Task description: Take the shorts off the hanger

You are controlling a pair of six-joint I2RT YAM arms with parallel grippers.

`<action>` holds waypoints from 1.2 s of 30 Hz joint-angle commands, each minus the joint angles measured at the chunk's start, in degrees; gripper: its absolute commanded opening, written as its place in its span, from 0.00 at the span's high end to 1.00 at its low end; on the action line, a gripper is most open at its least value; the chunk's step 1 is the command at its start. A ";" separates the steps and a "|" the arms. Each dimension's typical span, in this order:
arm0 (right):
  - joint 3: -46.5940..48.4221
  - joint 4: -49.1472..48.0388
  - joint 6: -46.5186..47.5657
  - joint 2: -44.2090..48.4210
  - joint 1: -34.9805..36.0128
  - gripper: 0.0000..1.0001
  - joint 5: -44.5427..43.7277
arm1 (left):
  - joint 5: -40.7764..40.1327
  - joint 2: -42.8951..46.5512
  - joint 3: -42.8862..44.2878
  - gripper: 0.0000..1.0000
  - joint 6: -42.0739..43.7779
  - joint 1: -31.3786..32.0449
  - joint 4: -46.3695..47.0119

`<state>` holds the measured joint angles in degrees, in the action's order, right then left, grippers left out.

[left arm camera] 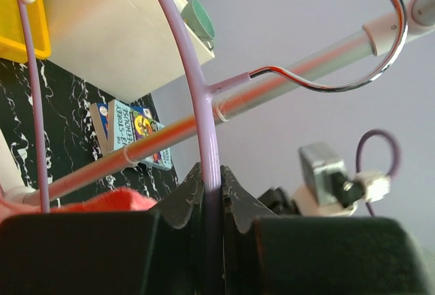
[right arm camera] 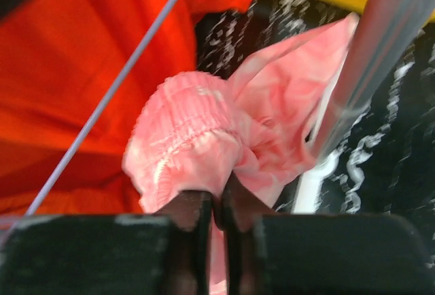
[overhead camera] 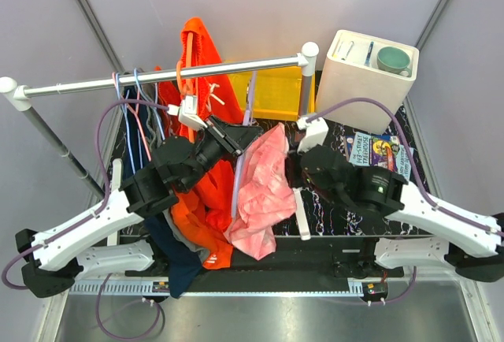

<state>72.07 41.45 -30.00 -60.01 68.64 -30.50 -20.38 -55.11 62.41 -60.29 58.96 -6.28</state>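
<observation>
The light pink shorts (overhead camera: 261,192) hang bunched on a lilac hanger (overhead camera: 237,178) below the rail. My left gripper (overhead camera: 236,133) is shut on the hanger's lilac wire (left arm camera: 204,91), which runs up between the fingertips of that gripper (left arm camera: 212,176). My right gripper (overhead camera: 295,165) is shut on the gathered waistband of the pink shorts (right arm camera: 204,125), pinched between its tips (right arm camera: 219,200). The bright orange shorts (overhead camera: 201,50) hang on the rail to the left and also show behind the pink pair (right arm camera: 81,50).
The metal rail (overhead camera: 157,78) crosses the table on white posts. Spare hangers (overhead camera: 130,98) hang at its left. A yellow bin (overhead camera: 276,90), a white box with a mug (overhead camera: 370,70) and a book (overhead camera: 376,151) sit behind. Dark navy cloth (overhead camera: 177,259) hangs at the front.
</observation>
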 commanded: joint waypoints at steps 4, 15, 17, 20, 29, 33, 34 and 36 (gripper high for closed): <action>6.76 1.09 6.89 -7.84 -1.49 0.64 -9.31 | 2.01 1.67 1.22 1.00 -3.16 0.45 -5.84; 5.54 2.23 4.33 -3.19 -1.93 0.19 -5.89 | 3.94 5.01 3.06 1.00 -4.58 1.51 -8.39; 4.66 2.32 3.99 -0.91 -1.93 0.18 -6.23 | 4.12 5.02 4.21 1.00 -3.43 2.30 -8.39; 3.60 2.40 3.37 1.64 -1.93 0.17 -6.76 | 3.68 4.49 5.87 1.00 -0.27 3.70 -8.31; 3.51 4.69 2.05 5.51 -1.85 0.16 -9.31 | 0.79 0.19 14.31 1.00 8.78 7.57 -8.22; 4.13 6.27 1.52 6.48 -1.93 0.16 -10.28 | -0.01 -1.31 16.42 1.00 10.37 7.66 -7.43; 4.30 6.36 1.52 6.66 -1.93 0.16 -10.63 | -0.01 -2.18 16.95 1.00 10.81 7.66 -7.25; 4.39 6.80 1.26 7.10 -1.93 0.16 -10.98 | -0.27 -3.15 18.87 1.00 11.69 7.75 -7.16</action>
<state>75.70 47.03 -27.27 -54.30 67.00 -38.17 -18.96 -56.60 76.27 -52.42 66.43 -17.89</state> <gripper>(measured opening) 0.840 0.125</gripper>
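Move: The pink shorts, bunched in my right fingertips, have their middle about 6 cm to the left of my right hand, level with it front to back and roughly 8 cm lower. The foot of the rack's pole is some 10 cm farther out, 2 cm to the right and 27 cm below; the orange shorts hang 18 cm to the left, 2 cm out and a bit lower. From my left hand, holding the purple hanger, the pink shorts lie 4 cm to the right, level with it and 17 cm down. I push my right hand about 3 cm forward towards the pole as I spread its fingers wide and let go of the pink shorts, then lift it and draw it off to the right, away from them. My left hand keeps its pinch on the purple hanger, easing back some 5 cm, then rising about 5 cm with a slight clockwise turn. ##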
